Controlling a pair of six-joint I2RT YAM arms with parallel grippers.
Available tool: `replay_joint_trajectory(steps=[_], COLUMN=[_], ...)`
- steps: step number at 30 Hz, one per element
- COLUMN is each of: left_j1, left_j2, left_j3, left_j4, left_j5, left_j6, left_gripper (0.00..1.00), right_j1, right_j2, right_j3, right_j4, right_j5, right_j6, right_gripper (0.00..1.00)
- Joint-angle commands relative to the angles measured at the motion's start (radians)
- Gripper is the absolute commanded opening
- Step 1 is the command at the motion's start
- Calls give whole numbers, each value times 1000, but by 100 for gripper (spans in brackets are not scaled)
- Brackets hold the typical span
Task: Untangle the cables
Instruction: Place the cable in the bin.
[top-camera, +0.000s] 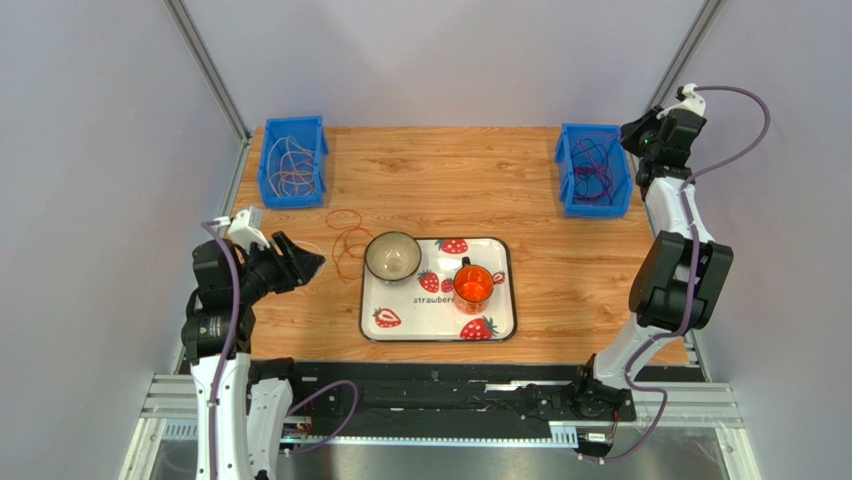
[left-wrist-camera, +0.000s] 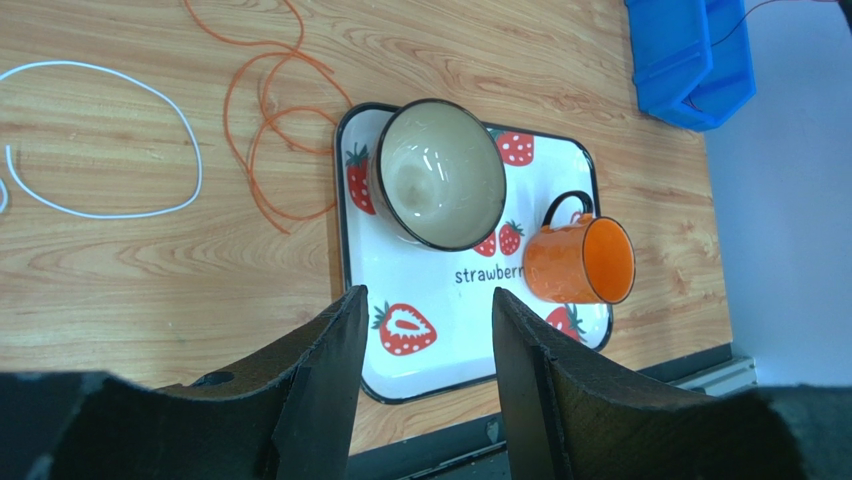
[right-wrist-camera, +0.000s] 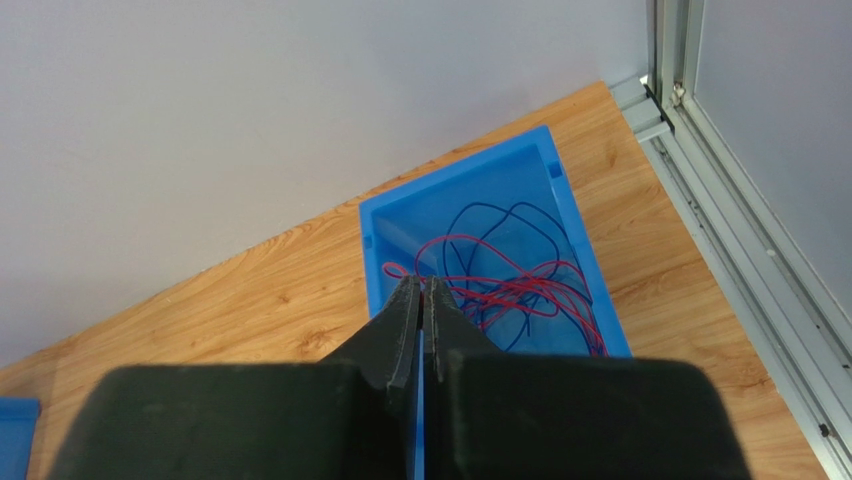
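Note:
Thin orange cables (top-camera: 347, 240) lie in loose loops on the wood, left of the tray; the left wrist view shows them (left-wrist-camera: 300, 57) beside a separate white cable loop (left-wrist-camera: 199, 170). My left gripper (top-camera: 312, 263) (left-wrist-camera: 425, 300) hovers open near these, nothing between its fingers. More cables, white, yellow and orange, fill the back-left blue bin (top-camera: 293, 160). Red cables (right-wrist-camera: 520, 290) and dark blue cables (right-wrist-camera: 500, 215) lie tangled in the back-right blue bin (top-camera: 594, 170) (right-wrist-camera: 560, 200). My right gripper (top-camera: 636, 150) (right-wrist-camera: 422, 285) is shut above that bin; a red strand passes right at its tips, and whether it is pinched does not show.
A white strawberry tray (top-camera: 400, 320) (left-wrist-camera: 440, 260) sits mid-table, carrying a beige bowl (top-camera: 392, 257) (left-wrist-camera: 440, 175) and an orange mug (top-camera: 473, 285) (left-wrist-camera: 580, 262). Metal frame posts and grey walls close in the table at the back and sides.

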Motion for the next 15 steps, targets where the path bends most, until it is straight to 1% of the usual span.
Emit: replay_joint_trajectory(steps=[1,8,9,15], left_j1=[-4,-4,-4,-4], left_j2=[-8,-13,-13,-14], left_j3=[-2,-3,-3,-3], left_j4=[32,32,33,32], left_j5=[4,2,2,4], left_j6=[4,4,4,4], left_gripper=[57,57,57,57], right_j1=[12,41,50,61], right_j2=[73,129,133,172], right_j3=[33,46,48,79], right_j4=[-44,-78,-113,-158], right_j5=[14,54,60,80], right_j6=[-12,-66,-74,-97], right_gripper=[0,0,0,0])
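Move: The right hand holds the red cable's upper end, with the rest already looped in the right-hand blue bin, whose middle lies about 4 cm ahead, 2 cm to the left and some 21 cm below. The dark-blue cable's coil is on the bin floor, roughly 3 cm ahead, 2 cm left and 24 cm down. From the left hand, that bin lies some 36 cm ahead, 63 cm to the right and 20 cm below. Keeping the red cable pinched in its shut fingers, the right hand sinks about 10 cm almost straight down towards the open right-hand bin, easing off near the end. As it goes down, the wrist tips the fingers downward by roughly 15 degrees; the grip stays closed. ##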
